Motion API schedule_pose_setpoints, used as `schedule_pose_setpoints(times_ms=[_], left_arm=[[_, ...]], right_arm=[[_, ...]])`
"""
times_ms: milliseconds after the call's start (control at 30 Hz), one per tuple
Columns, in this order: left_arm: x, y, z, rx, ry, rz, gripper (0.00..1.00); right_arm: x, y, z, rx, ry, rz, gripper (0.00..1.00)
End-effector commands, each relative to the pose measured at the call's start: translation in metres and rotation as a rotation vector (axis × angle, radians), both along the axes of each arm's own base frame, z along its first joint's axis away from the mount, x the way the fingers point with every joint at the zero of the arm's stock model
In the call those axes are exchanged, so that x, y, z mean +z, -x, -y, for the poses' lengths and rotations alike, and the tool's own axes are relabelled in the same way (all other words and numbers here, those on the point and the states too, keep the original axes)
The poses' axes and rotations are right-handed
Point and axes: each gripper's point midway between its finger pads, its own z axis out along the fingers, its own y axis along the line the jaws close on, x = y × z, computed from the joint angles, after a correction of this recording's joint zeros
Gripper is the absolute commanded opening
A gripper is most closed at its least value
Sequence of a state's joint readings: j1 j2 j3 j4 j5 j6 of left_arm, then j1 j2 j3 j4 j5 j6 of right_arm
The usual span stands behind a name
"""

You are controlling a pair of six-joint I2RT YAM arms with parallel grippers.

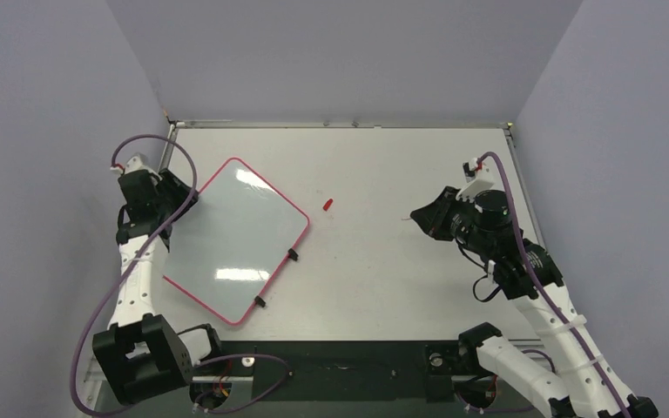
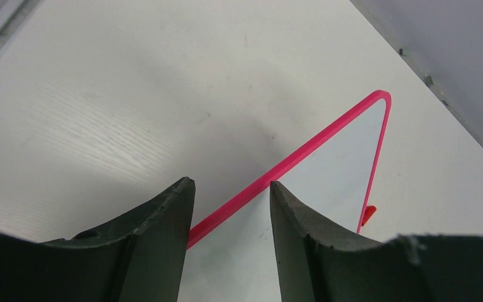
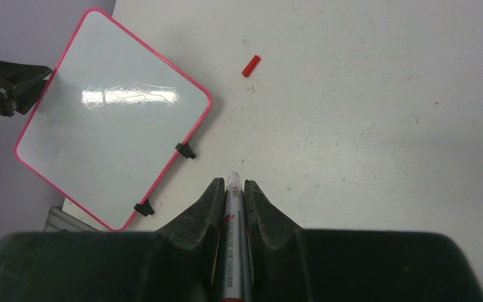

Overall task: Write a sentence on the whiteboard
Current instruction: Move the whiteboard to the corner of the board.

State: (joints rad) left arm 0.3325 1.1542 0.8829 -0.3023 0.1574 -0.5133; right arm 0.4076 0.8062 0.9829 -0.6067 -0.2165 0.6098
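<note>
The whiteboard [image 1: 235, 239] lies tilted on the table's left half, white with a pink rim; the sentence is out of view, as no writing shows on it. My left gripper [image 1: 181, 198] is at the board's upper-left edge. In the left wrist view its jaws [image 2: 231, 185] stand apart with the pink rim of the whiteboard [image 2: 339, 163] running between them. My right gripper [image 1: 418, 216] hovers over the table's right half, shut on a grey marker [image 3: 233, 217] whose tip pokes out past the fingertips [image 3: 233, 184] towards the whiteboard [image 3: 113, 126].
A small red cap [image 1: 327, 205] lies on the table just right of the board's upper-right side, also seen as a red cap [image 3: 250, 65] from the right wrist. Two black clips [image 1: 293, 254] [image 1: 260, 301] sit on the board's right edge. Walls enclose the table.
</note>
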Motion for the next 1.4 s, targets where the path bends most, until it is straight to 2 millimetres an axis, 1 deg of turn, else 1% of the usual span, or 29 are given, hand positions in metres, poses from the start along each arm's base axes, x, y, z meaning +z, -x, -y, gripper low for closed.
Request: schedule_pose_setpoints(times_ms=[0,33,67,167,200,233,267,300,333,367,400,467,500,533,567,600,633,667,700,733,767,867,933,1033,1100,1167,1267,1333,1367], left_arm=[[-0.009,-0.008,0.063,-0.111,0.076,-0.027,0.44],[-0.008,-0.011,0.069,-0.117,0.072,-0.022,0.44],[-0.008,-0.014,0.084,-0.148,0.079,-0.024,0.44],[-0.012,-0.019,0.113,-0.204,0.076,-0.030,0.44],[-0.011,-0.018,0.130,-0.242,0.066,-0.031,0.44],[-0.013,-0.019,0.138,-0.259,0.065,-0.036,0.44],[-0.014,-0.016,0.153,-0.299,0.067,-0.038,0.44],[-0.014,-0.017,0.160,-0.319,0.066,-0.032,0.44],[-0.013,-0.014,0.172,-0.359,0.062,-0.029,0.44],[-0.012,-0.013,0.176,-0.386,0.048,-0.026,0.44],[-0.010,-0.010,0.186,-0.436,0.055,-0.019,0.44],[-0.002,-0.006,0.195,-0.521,0.044,-0.005,0.45],[0.006,-0.007,0.197,-0.562,0.016,0.011,0.45],[0.006,0.000,0.201,-0.602,0.017,-0.011,0.45],[0.014,-0.002,0.201,-0.640,-0.025,0.002,0.46],[0.011,0.004,0.201,-0.667,-0.033,-0.031,0.45],[0.019,0.003,0.200,-0.701,-0.075,-0.018,0.46],[0.017,0.009,0.201,-0.730,-0.079,-0.047,0.46],[0.025,0.009,0.204,-0.780,-0.104,-0.032,0.47],[0.023,0.016,0.204,-0.811,-0.108,-0.057,0.48],[0.026,0.017,0.207,-0.863,-0.128,-0.051,0.48],[0.015,0.036,0.211,-0.976,-0.129,-0.117,0.48],[0.004,0.043,0.214,-1.036,-0.122,-0.154,0.48],[-0.002,0.042,0.212,-1.039,-0.126,-0.176,0.48],[-0.005,0.036,0.201,-0.994,-0.153,-0.192,0.48],[-0.003,0.030,0.190,-0.947,-0.195,-0.185,0.48],[0.013,0.031,0.187,-0.929,-0.234,-0.115,0.48],[0.021,0.032,0.184,-0.924,-0.252,-0.091,0.49],[0.020,0.035,0.184,-0.931,-0.246,-0.100,0.49]], right_arm=[[0.011,0.002,0.005,-0.023,-0.002,0.042,0.00],[0.011,0.002,0.005,-0.026,-0.003,0.042,0.00],[0.011,0.002,0.006,-0.029,-0.003,0.044,0.00],[0.012,0.004,0.008,-0.036,-0.001,0.050,0.00],[0.013,0.004,0.010,-0.040,-0.001,0.055,0.00],[0.013,0.005,0.011,-0.044,0.003,0.055,0.00],[0.013,0.006,0.011,-0.044,0.004,0.054,0.00],[0.013,0.006,0.012,-0.048,0.006,0.056,0.00],[0.014,0.007,0.013,-0.050,0.007,0.057,0.00],[0.014,0.008,0.014,-0.053,0.008,0.058,0.00],[0.014,0.008,0.015,-0.054,0.010,0.060,0.00],[0.014,0.009,0.017,-0.058,0.013,0.063,0.00],[0.014,0.009,0.017,-0.059,0.013,0.063,0.00],[0.013,0.010,0.017,-0.058,0.015,0.062,0.00],[0.013,0.010,0.017,-0.058,0.015,0.061,0.00],[0.012,0.010,0.017,-0.058,0.016,0.060,0.00],[0.012,0.010,0.017,-0.058,0.016,0.059,0.00],[0.012,0.010,0.017,-0.058,0.015,0.058,0.00],[0.011,0.010,0.016,-0.056,0.014,0.057,0.00],[0.010,0.010,0.016,-0.055,0.014,0.056,0.00],[0.010,0.010,0.015,-0.054,0.012,0.056,0.00],[0.010,0.011,0.015,-0.050,0.009,0.057,0.00],[0.010,0.011,0.016,-0.050,0.010,0.061,0.00],[0.010,0.012,0.016,-0.047,0.012,0.064,0.00],[0.012,0.013,0.016,-0.045,0.009,0.070,0.00],[0.013,0.013,0.016,-0.042,0.010,0.075,0.00],[0.012,0.014,0.017,-0.044,0.013,0.077,0.00],[0.010,0.014,0.017,-0.044,0.016,0.072,0.00],[0.010,0.014,0.016,-0.039,0.015,0.070,0.00]])
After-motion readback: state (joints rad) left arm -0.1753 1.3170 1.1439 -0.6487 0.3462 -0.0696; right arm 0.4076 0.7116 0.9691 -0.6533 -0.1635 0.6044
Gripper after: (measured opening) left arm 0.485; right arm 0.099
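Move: The left hand is already at the whiteboard's far-left edge, about midway along it. The board's middle lies some 10 cm to its right and 11 cm back, slightly lower. On the opposite edge one clip sits about 26 cm right and 15 cm back, the other about 17 cm right and 27 cm back. The red cap lies roughly 35 cm right, level ahead and lower. From the right hand the board's middle is some 45 cm left, 6 cm back and below. With its part-open fingers still straddling the whiteboard's pink edge, one outside it and one over the white face, the left hand sweeps quickly about 19 cm to the right, pushing the board before it towards the middle of the table. Most of that comes early; then the hand almost stops travelling and swings its fingers round to the right, some 50 degrees clockwise in all, drawing back a few centimetres, with a brief 2 cm rise and dip and hardly any change in opening. ##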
